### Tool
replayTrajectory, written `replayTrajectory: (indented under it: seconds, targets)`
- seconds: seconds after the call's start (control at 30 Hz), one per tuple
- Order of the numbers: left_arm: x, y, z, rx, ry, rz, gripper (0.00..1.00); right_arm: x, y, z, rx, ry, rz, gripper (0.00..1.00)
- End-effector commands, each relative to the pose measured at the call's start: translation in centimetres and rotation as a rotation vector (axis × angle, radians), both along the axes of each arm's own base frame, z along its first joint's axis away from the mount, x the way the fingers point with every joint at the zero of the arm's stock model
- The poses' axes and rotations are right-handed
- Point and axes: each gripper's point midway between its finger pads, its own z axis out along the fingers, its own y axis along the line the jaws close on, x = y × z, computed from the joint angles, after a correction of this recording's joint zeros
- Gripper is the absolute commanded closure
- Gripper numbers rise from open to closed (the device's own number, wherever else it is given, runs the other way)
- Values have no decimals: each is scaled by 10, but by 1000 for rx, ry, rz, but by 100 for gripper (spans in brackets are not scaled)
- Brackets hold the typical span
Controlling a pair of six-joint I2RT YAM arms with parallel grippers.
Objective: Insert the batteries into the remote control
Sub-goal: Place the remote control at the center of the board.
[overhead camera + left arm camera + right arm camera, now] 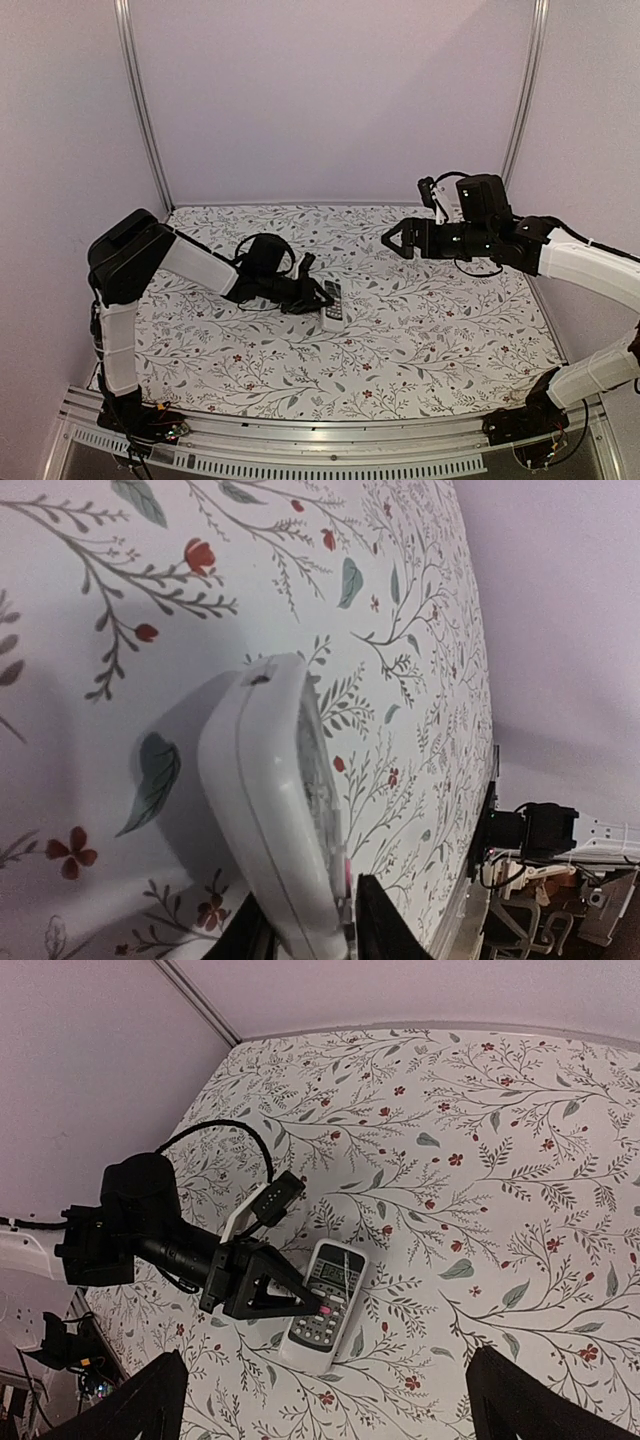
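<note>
The remote control (333,302) lies face up on the flowered cloth, its display and dark buttons (322,1328) showing in the right wrist view. My left gripper (316,297) reaches in from the left and is opening around the remote's edge. One black finger lies over the buttoned face, by a pink button. The other finger (248,928) is against the white back (262,800). That end looks slightly raised, with a shadow beneath. My right gripper (393,241) hangs open high above the cloth at the right, nothing between its fingers (150,1400). No batteries are in view.
The flowered cloth (430,330) covers the table up to the metal rail at the near edge (330,435). White walls with metal posts close in the back and both sides. The left arm's black cable loops just behind its wrist (262,245).
</note>
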Motion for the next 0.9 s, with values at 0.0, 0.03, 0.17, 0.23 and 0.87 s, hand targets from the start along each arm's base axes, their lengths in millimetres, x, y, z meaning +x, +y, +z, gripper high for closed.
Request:
replayTrajectory:
  seconds: [0.0, 0.03, 0.17, 0.23, 0.87]
  targets:
    - [4, 17, -30, 105, 58, 24, 70, 1, -2, -10, -9, 26, -10, 1]
    - [4, 18, -33, 115, 65, 26, 67, 0, -3, -10, -10, 26, -11, 1]
    - [4, 23, -39, 157, 73, 28, 60, 0, -4, -11, -11, 26, -13, 1]
    - [5, 25, -39, 171, 68, 26, 55, 0, -4, -12, -14, 30, -15, 1]
    - [37, 100, 106, 483, -353, 105, 0, -5, -38, -16, -45, 22, -46, 1]
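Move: The left gripper still holds the remote control at its button side, tilted up off the table; its middle is about 1 cm to the right of the finger pads, 1 cm below them and level fore and aft. The board centre, where it is to lie, is also about 1 cm to the right, neither ahead nor back, some 3 cm down. From the right gripper that spot is roughly 12 cm to the left, level fore and aft, about 23 cm below. Sink the left gripper about 1.5 cm to set the tilted remote control down on the board centre, then open the fingers wide and let go. Draw the gripper off about 6 cm to the left and as much up, drifting a little forward, tipping the fingers some 25 degrees more steeply down. Let the empty right gripper, still open, ease about 2 cm right and down. ##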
